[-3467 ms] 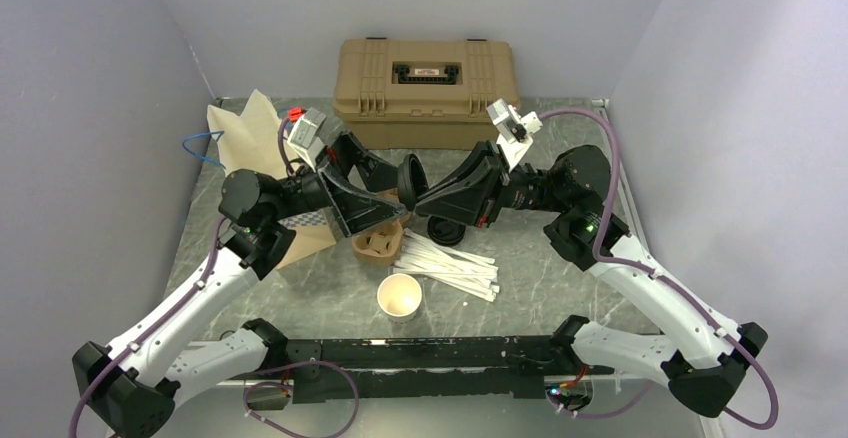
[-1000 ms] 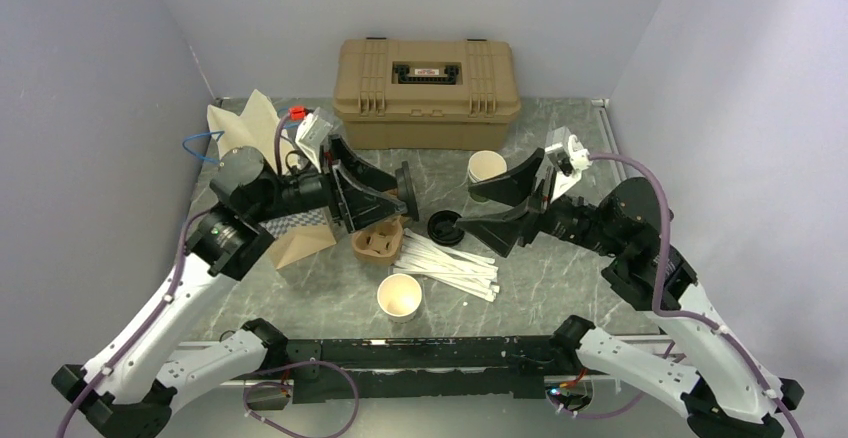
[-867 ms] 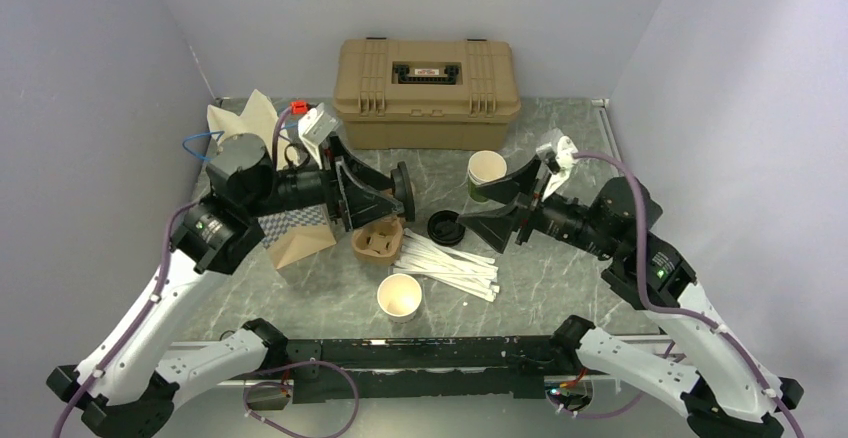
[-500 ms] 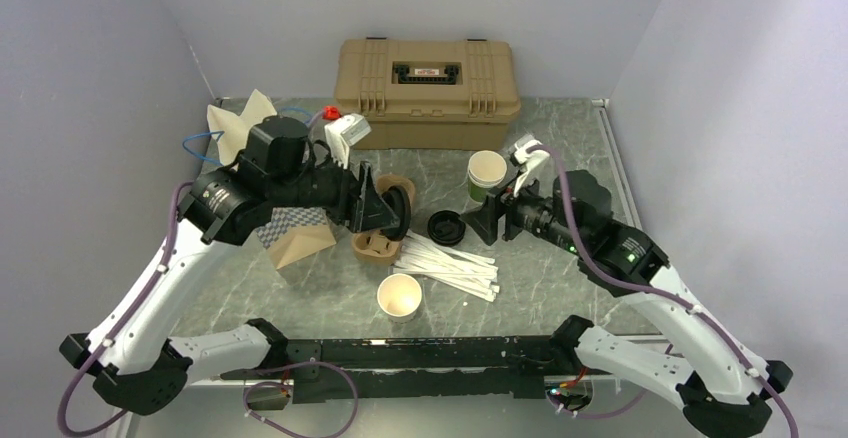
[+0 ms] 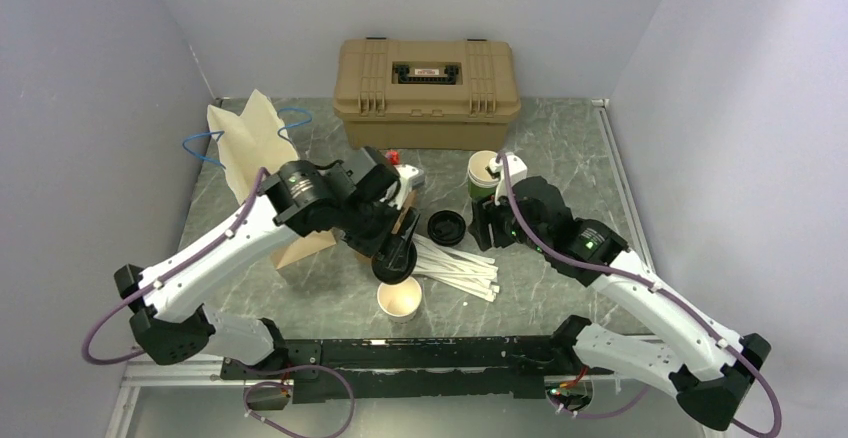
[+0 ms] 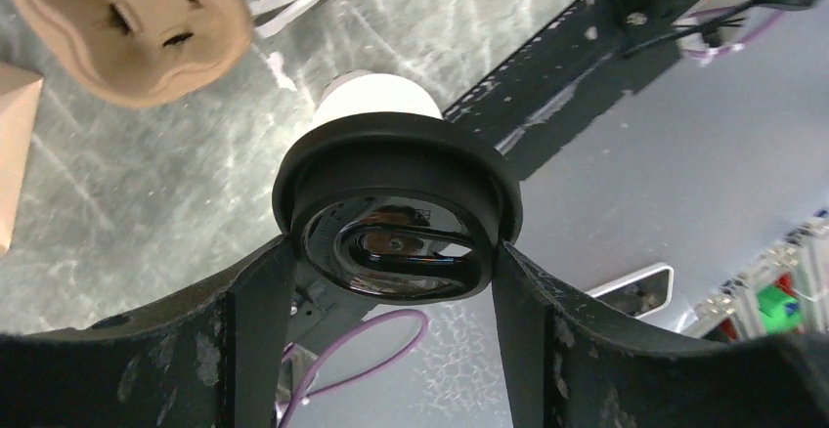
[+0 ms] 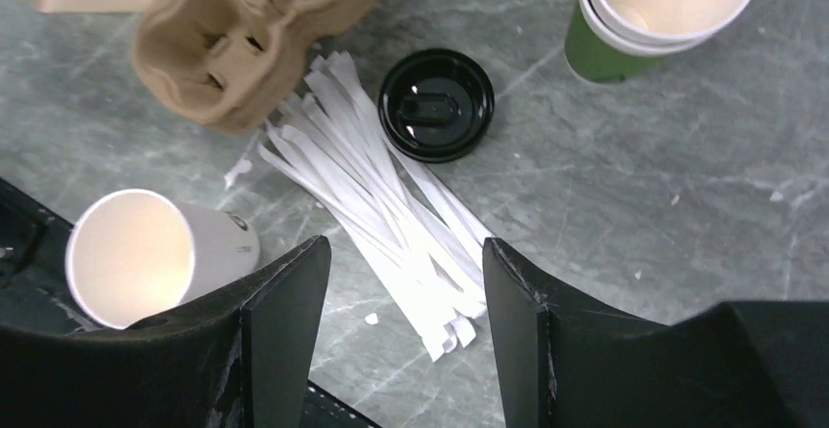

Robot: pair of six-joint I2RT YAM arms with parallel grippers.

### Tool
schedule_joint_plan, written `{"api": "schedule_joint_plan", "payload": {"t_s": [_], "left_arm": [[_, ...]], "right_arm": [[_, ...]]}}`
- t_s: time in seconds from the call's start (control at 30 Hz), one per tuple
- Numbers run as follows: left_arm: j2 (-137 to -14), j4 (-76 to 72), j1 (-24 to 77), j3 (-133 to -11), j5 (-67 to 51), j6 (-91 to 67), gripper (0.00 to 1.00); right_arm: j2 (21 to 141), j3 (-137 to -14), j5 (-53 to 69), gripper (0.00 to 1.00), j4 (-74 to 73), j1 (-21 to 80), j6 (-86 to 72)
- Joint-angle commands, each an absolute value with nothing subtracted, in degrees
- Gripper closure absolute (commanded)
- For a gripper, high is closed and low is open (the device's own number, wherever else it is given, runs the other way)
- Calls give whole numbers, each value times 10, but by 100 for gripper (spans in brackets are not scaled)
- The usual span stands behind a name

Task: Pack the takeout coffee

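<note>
The takeout coffee's cup (image 5: 400, 299), pale paper with dark lettering on its side (image 7: 230, 237), stands open near the table's front. My left gripper (image 5: 393, 258) is shut on a round black lid (image 6: 396, 184), one finger on each side of its rim. It holds the lid just above and slightly behind the cup, whose white rim (image 6: 376, 106) shows past the lid. My right gripper (image 5: 487, 226) hangs open and empty (image 7: 406, 252) over the white stirrers (image 7: 391, 203), beside the green cup (image 5: 486, 173).
A loose black lid (image 7: 436, 104) lies between the stirrers and the green cup (image 7: 665, 8). A brown pulp cup carrier (image 7: 254, 27) sits behind the cup. A kraft paper bag (image 5: 250, 143) stands back left, and a tan toolbox (image 5: 427, 78) is at the back.
My left gripper closed on the lid and brought it down to above the open cup. My right arm dropped low beside the green cup, and its jaws widened a lot.
</note>
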State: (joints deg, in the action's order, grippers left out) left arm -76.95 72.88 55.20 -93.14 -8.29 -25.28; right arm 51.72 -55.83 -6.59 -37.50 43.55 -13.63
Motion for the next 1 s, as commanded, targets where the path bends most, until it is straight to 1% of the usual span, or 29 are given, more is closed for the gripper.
{"api": "schedule_joint_plan", "payload": {"t_s": [0.0, 0.2, 0.43, 0.83, 0.97], "left_arm": [[-789, 772, 585, -945, 11, -293, 53], [-813, 755, 616, -906, 26, -318, 53], [-848, 727, 637, -874, 29, -333, 54], [-901, 722, 642, -862, 30, -324, 53], [-902, 719, 642, -851, 23, -325, 51]], "right_arm": [[529, -543, -119, 38, -383, 441, -158], [535, -526, -114, 38, -374, 445, -169], [555, -511, -159, 39, -381, 445, -202], [552, -496, -183, 39, -388, 445, -229], [547, -492, -183, 38, -388, 445, -230]]}}
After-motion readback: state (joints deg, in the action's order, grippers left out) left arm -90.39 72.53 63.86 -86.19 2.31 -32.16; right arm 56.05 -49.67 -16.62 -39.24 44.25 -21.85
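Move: The left hand already holds the black lid. The cup it is for stands almost beneath, about 1 cm back and 1 cm right, its middle some 18 cm below. From this hand the straws lie 11 cm ahead, 12 cm right; the cup carrier 21 cm ahead, 3 cm left; the spare lid 21 cm ahead, 11 cm right, all about 21 cm down. From the empty right hand the cup is 21 cm left, 9 cm back and 14 cm below. Keeping its pinch on the lid's sides, the left hand brings it down about 10 cm towards the cup's mouth, slowing near the end, while the wrist tips some 20 degrees so the fingers point nearly straight down. The empty right hand, fingers still apart, sinks about 6.5 cm and drifts a little right near the straws, touching nothing and turning slightly clockwise. ##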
